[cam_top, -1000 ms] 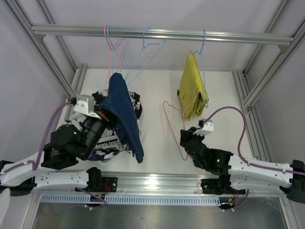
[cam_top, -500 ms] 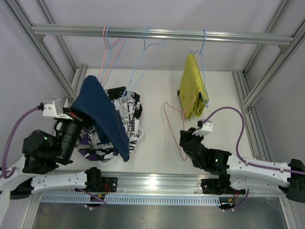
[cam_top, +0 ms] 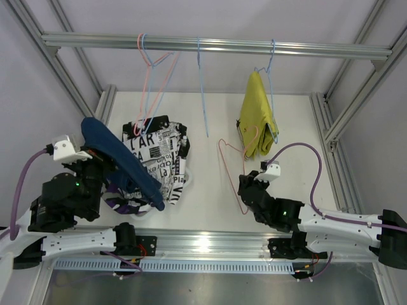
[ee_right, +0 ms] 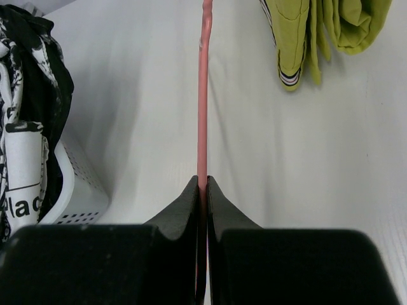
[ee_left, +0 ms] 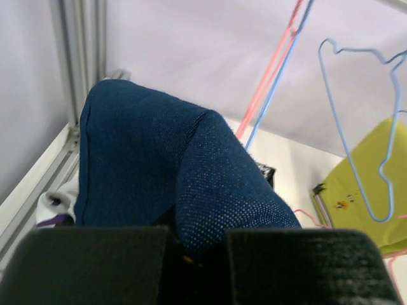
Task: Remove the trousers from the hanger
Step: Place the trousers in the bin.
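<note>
The plain navy trousers [cam_top: 122,164] drape over my left gripper [ee_left: 197,240], which is shut on the cloth at the left of the table, above the pile's left side. They fill the left wrist view as a dark blue fold [ee_left: 146,159]. A bare blue hanger [cam_top: 202,89] hangs from the rail [cam_top: 318,48]. The yellow trousers [cam_top: 257,117] hang folded over another blue hanger [cam_top: 272,60]. My right gripper [ee_right: 202,184] is shut on the wire of a pink hanger [cam_top: 229,166] that stands over the table's middle, and its fingers [cam_top: 245,185] show low in the right wrist view.
A white basket [ee_right: 76,190] at the left holds patterned trousers [cam_top: 159,152] in black, white and purple. A bare pink hanger [cam_top: 150,73] and a blue one hang from the rail's left part. Aluminium frame posts [cam_top: 346,108] flank the table.
My left arm pulled the navy trousers leftward and down, off the blue hanger. That hanger swung back and now hangs bare. My right gripper stayed nearly still on the pink hanger.
</note>
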Available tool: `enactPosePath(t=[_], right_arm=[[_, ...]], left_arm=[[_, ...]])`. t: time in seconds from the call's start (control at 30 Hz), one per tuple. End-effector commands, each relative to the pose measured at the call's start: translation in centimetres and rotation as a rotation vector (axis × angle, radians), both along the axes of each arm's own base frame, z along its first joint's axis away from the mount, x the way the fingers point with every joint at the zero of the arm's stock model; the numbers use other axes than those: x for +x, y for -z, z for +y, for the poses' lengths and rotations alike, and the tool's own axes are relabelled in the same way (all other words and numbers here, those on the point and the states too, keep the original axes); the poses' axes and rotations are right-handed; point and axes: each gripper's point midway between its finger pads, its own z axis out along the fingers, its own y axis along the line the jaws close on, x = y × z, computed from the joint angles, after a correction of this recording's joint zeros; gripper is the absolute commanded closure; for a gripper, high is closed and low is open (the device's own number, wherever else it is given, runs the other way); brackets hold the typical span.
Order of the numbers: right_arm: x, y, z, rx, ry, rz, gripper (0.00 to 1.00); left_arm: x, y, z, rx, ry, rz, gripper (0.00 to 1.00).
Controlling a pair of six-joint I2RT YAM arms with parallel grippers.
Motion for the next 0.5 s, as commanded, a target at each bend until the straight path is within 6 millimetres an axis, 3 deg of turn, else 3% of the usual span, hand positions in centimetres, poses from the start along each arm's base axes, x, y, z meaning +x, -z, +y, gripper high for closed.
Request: enactPosePath(t=[0.0,0.2,0.33,0.47], right_arm=[[0.6,-0.8,-0.2,0.089,0.056,-0.030,1.00],[0.7,0.0,-0.3,0.078,0.058,-0.018,1.00],[0.7,0.2,-0.3,0.076,0.054,-0.015,1.00],[0.7,0.8,-0.4,0.064,0.053,-0.008,1.00]], left_arm=[[-0.2,1.2,1.6,-0.022,-0.119,0.025,0.99],[0.0,2.4,1.0,-0.018,-0.122,0.023,0.99],[0.5,4.3,-0.2,-0.033,-0.140,0.028,0.99],[1.6,6.1,-2.4,0.064,-0.175,0.057,0.99]])
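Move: The left gripper already holds the navy trousers; the bin they are going to, heaped with clothes, has its middle roughly 10 cm ahead, 4 cm to the right and 35 cm below. The black-and-white trousers on top lie about 14 cm ahead, 8 cm right and 30 cm below this gripper, and the empty hangers on the rail some 25 cm ahead, 11 cm right and 5 cm higher. From the right gripper the bin is about 34 cm left, 6 cm ahead and 11 cm lower. Bring the left gripper down about 5 cm towards the heaped bin, almost straight, keeping the fingers shut on the navy trousers and turning the wrist only about 5 degrees counter-clockwise. Keep the pink hanger pinched in the right gripper, letting that hand sink slowly by 1 or 2 cm. ##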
